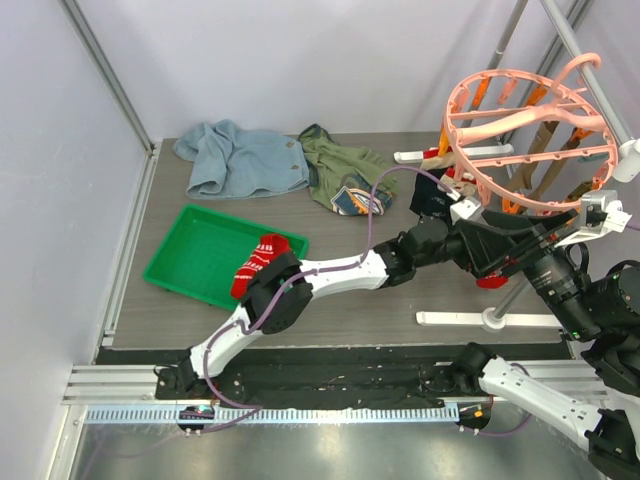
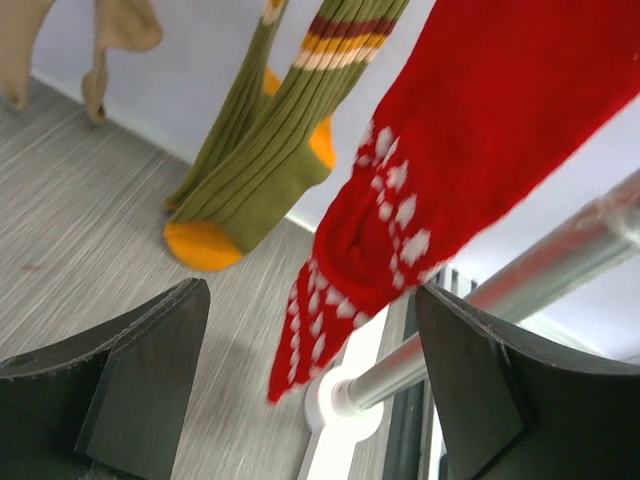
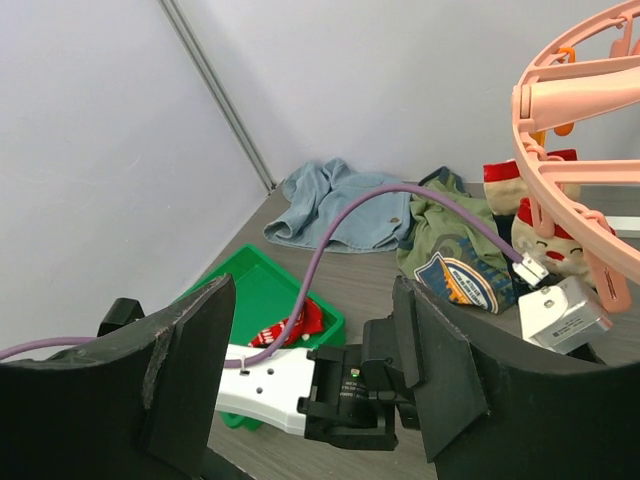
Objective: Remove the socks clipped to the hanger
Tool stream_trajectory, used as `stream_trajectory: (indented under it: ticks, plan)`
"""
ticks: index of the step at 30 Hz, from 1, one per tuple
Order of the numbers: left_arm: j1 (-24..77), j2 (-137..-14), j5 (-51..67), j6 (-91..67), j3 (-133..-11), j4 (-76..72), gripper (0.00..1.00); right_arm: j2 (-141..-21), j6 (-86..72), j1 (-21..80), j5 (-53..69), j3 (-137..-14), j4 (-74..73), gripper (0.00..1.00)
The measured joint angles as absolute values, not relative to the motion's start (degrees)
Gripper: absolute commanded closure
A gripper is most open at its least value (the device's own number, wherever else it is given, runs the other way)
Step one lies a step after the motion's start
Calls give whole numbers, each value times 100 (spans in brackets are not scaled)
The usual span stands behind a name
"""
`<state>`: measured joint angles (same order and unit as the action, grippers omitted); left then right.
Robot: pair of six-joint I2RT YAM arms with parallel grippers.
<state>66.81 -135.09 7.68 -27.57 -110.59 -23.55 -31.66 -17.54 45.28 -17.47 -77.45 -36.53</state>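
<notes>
The salmon-pink hanger [image 1: 525,140] hangs from the rack at the right, with socks dangling from its clips. In the left wrist view a red sock with white marks [image 2: 420,180] hangs down into the gap of my open left gripper [image 2: 310,300], touching neither finger. Behind it hang an olive sock with an orange toe [image 2: 260,180] and a tan sock [image 2: 110,30]. My right gripper [image 3: 312,290] stands open and empty beside the hanger [image 3: 570,130], above my left arm [image 3: 290,385]. Another red sock [image 1: 258,262] lies in the green tray [image 1: 190,255].
A grey rack pole [image 2: 520,290] runs close past my left gripper's right finger, down to a white foot [image 2: 340,420]. A light-blue garment [image 1: 240,160] and an olive garment [image 1: 340,175] lie at the back of the table.
</notes>
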Motion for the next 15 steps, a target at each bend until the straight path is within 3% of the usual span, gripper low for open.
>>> stream_trajectory:
  ticks: [2,4,5,6,8,10,15]
  plan:
    - [6709,-13668,773,-2812,-11290,-2349,19,-3146,-1741,4528,-1750,-7721,-3653,28]
    - [6731,-13823,773,-2849,-11493,-2357,34,-3138,-1728,4528,-1750,-7712,-3653,28]
    - [6740,-13878,773,-2873,-11544,-2351,44,-3135,-1723,4528,-1747,-7703,-3651,28]
    - [6746,-13906,773,-2877,-11563,-2346,61,-3135,-1723,4528,-1750,-7701,-3653,28]
    - [6759,-13939,768,-2923,-11570,-2324,75,-3135,-1726,4528,-1750,-7690,-3653,28]
    - [6766,-13939,760,-2915,-11559,-2309,100,-3135,-1728,4528,-1754,-7686,-3653,29]
    - [6779,-13675,646,-2823,-10951,-2414,100,-3133,-1732,4528,-1881,-7671,-3653,29]
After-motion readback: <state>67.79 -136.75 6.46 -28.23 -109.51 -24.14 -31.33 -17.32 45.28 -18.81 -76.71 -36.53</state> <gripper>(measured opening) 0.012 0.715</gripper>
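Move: Between the left hand's open fingers, which point to the right, hangs the red sock; its middle lies about 3 cm farther right and 3 cm above, level with the hand front to back. The navy sock pair hangs some 13 cm ahead and 12 cm left of that hand, the olive sock roughly 9 cm ahead and 14 cm right. From the idle right hand the red sock is some 9 cm ahead, 10 cm right and 24 cm below. Closing from nearly wide open to shut, the left fingers pinch the lower part of the red sock between their tips, after the hand eases a last 1.5 cm or so to the right. As they shut, the hand sinks about 2.5 cm and draws back left by about 1 cm, its wrist barely turning. ##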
